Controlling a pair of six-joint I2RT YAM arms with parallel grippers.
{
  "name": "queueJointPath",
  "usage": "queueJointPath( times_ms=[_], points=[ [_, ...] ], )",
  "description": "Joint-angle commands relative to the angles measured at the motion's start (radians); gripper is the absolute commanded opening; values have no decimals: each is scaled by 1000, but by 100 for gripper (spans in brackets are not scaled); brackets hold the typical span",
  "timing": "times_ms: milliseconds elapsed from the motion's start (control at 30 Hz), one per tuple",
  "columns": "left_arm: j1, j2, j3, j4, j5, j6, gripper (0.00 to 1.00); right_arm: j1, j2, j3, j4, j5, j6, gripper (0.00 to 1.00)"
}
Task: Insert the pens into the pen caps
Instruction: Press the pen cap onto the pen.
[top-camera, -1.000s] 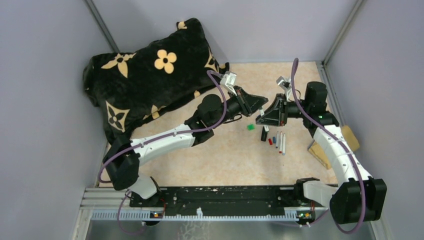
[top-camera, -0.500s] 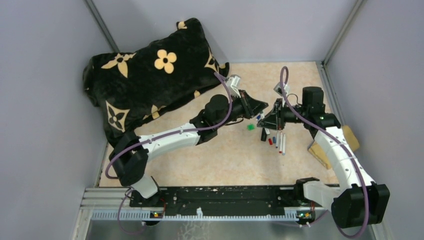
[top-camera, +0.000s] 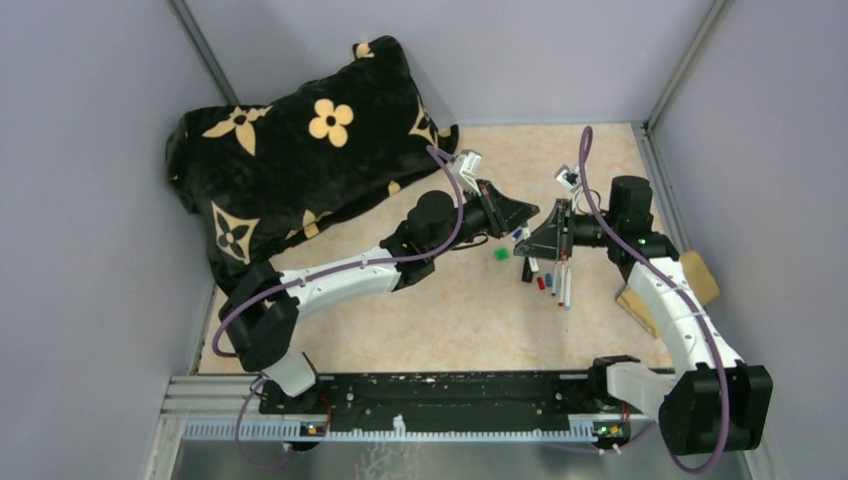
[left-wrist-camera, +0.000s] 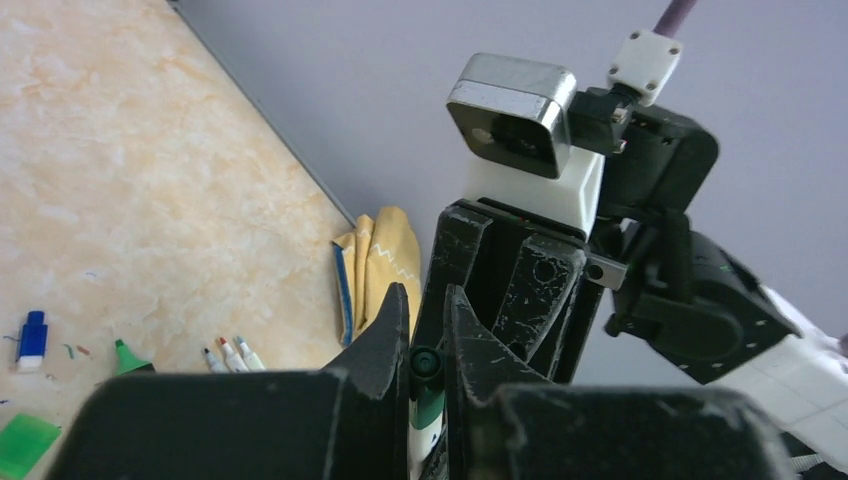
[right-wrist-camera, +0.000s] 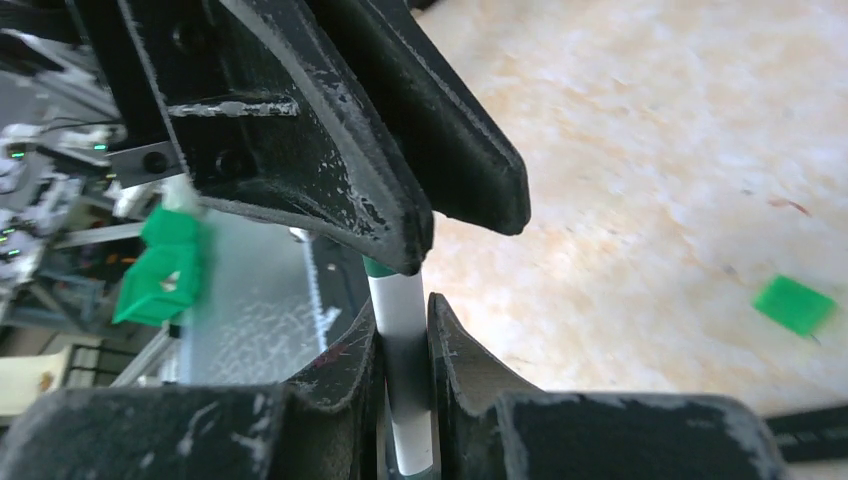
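My left gripper (left-wrist-camera: 427, 330) is shut on a dark teal pen cap (left-wrist-camera: 427, 364), and a green band and white barrel run down from it. My right gripper (right-wrist-camera: 402, 330) is shut on that white pen (right-wrist-camera: 403, 345); its green upper end disappears behind the left gripper's fingers (right-wrist-camera: 330, 150). In the top view the left gripper (top-camera: 532, 212) and right gripper (top-camera: 519, 242) meet tip to tip above the table. Below them lie several loose pens (top-camera: 562, 282), a thicker black one (top-camera: 527, 268) and a green cap (top-camera: 501, 254). A blue cap (left-wrist-camera: 32, 338) lies on the table.
A black pillow with tan flowers (top-camera: 300, 160) covers the back left of the table. A folded tan cloth sits at the right edge, beside the right arm. Grey walls close in the table on three sides.
Over the last second both grippers have stayed tip to tip. The right wrist has swung slightly. The pens on the table have not moved.
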Motion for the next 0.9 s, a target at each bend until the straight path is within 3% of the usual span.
queueJointPath(
  times_ms=[0,167,400,600,867],
  points=[
    [-152,44,-113,-269,550,-27,0,-70,19,62,714,36,256,0],
    [-152,59,-89,-337,511,-13,0,-70,14,137,414,175,-21,0],
    [-121,42,-76,-298,358,-71,2,1,-16,107,260,207,-217,0],
    [-69,-34,-102,-152,240,-140,25,6,-42,40,245,140,-250,0],
    [-4,-168,-108,-126,110,-96,58,9,-78,-24,209,57,-319,0]
  ],
)
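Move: Between the hands, the green cap is still pinched in the left fingers, and the pen's middle lies at the right fingers, about 4 cm back of and 5 cm below the left hand, with no sideways gap. From the right hand the cap is some 4 cm ahead and 5 cm up. On the table about 22 cm below the right hand lie the highlighter, 3 cm ahead and 4 cm right; the green block, 6 cm ahead and 2 cm left; and the blue-white cap, 10 cm ahead and 2 cm right. Holding cap and pen together, both hands bob as one, up about 1 cm and then down 2 to 3 cm. The left fingers then open and release the cap, the hand drawing back and to its left roughly 2 cm each. The right keeps its grip on the pen, rolls nearly 20 degrees and eases forward and up about 2 cm. ##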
